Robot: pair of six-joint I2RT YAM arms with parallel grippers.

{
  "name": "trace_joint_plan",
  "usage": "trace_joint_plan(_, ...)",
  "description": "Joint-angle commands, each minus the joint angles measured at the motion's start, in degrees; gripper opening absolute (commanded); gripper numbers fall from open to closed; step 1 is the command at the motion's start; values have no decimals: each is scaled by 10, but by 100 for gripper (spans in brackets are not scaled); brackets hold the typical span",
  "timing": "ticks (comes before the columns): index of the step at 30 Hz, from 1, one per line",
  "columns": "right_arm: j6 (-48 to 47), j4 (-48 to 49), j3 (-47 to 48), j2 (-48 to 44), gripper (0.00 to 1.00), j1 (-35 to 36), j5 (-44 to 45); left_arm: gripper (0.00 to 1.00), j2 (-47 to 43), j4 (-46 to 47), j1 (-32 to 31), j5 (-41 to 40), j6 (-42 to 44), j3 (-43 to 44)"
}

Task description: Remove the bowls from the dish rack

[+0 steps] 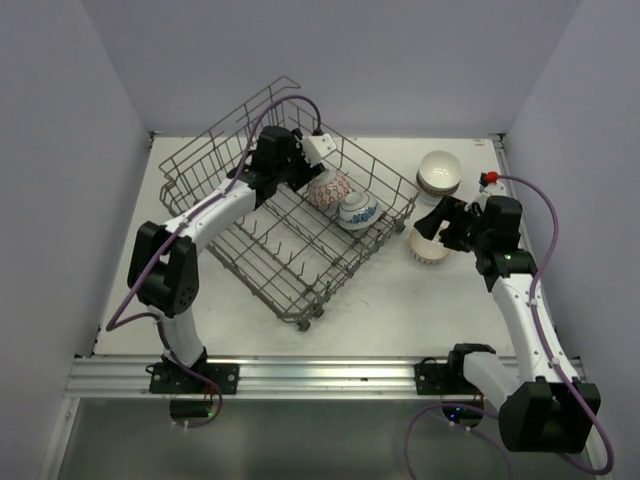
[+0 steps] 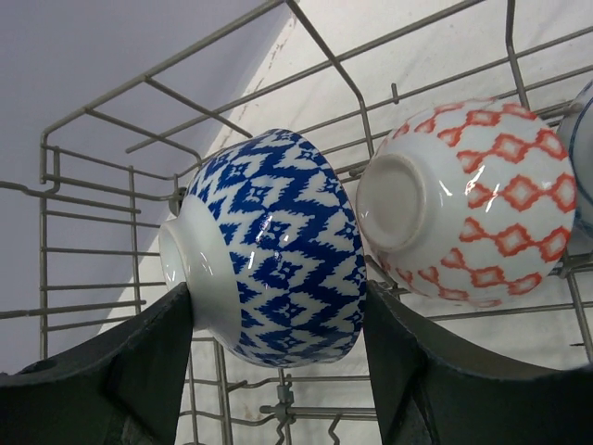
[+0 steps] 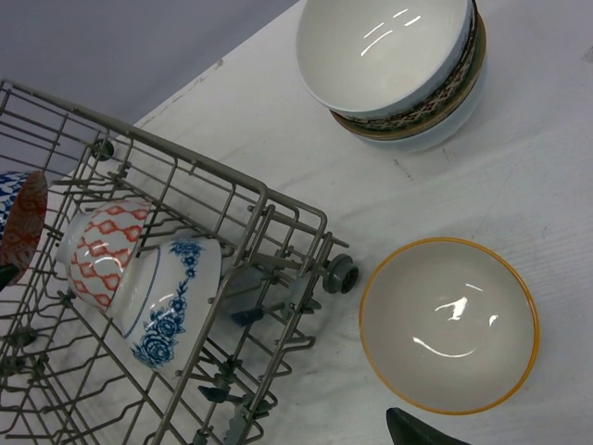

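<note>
The dish rack (image 1: 250, 280) sits at an angle on the table's left half. My left gripper (image 2: 278, 297) reaches into its far side (image 1: 300, 172) and is shut on a blue-and-white patterned bowl (image 2: 278, 250), one finger on its foot and the other at its rim. A red-patterned bowl (image 2: 482, 204) stands on edge right beside it, with a blue-flowered bowl (image 3: 167, 306) leaning against that. My right gripper (image 1: 432, 228) hovers open over an orange-rimmed bowl (image 3: 449, 324) that rests upright on the table. Only one of its fingertips (image 3: 417, 428) shows in the wrist view.
A stack of bowls (image 3: 398, 65) stands on the table at the back right (image 1: 438, 172). The rack's wheel (image 3: 341, 275) lies close to the orange-rimmed bowl. Walls close in the table on the left, back and right.
</note>
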Motion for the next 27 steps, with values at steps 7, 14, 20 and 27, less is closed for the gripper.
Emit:
trace_joint_plan(7,-14,-13,26,-18,80,3,29,17,-168,29,-19,-39,-190,-31)
trace_joint_plan(14,-14,-3,25,-39,80,2,24,19,-291,45,44,138,-446,-163)
trace_joint_plan(20,8,24,26,-47,80,2,3,25,-388,326,128,382,-638,-377)
trace_joint_plan(27,47,62,58,-34,80,42,-42,25,-336,738,147,501,-892,-515)
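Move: The blue-patterned bowl is already lifted clear in the left fingers; the right gripper it is being brought round to lies roughly 18 cm back and 24 cm to the right, at about the same height. Below the left hand by about 8 cm, the red-patterned bowl sits some 3 cm back and 5 cm right, the blue-flowered one about 9 cm back and 12 cm right. From the empty right hand, the held bowl is some 18 cm ahead and 24 cm left, about level. The blue-patterned bowl, kept in the left fingers, is drawn back about 19 cm over the rack, arching up some 11 cm before sinking about halfway down again, to come level with the right gripper. Meanwhile the left wrist rolls strongly, its left side going down, until the fingers point level and mostly rightward. The open right hand rises about 4 cm late on, touching nothing. ##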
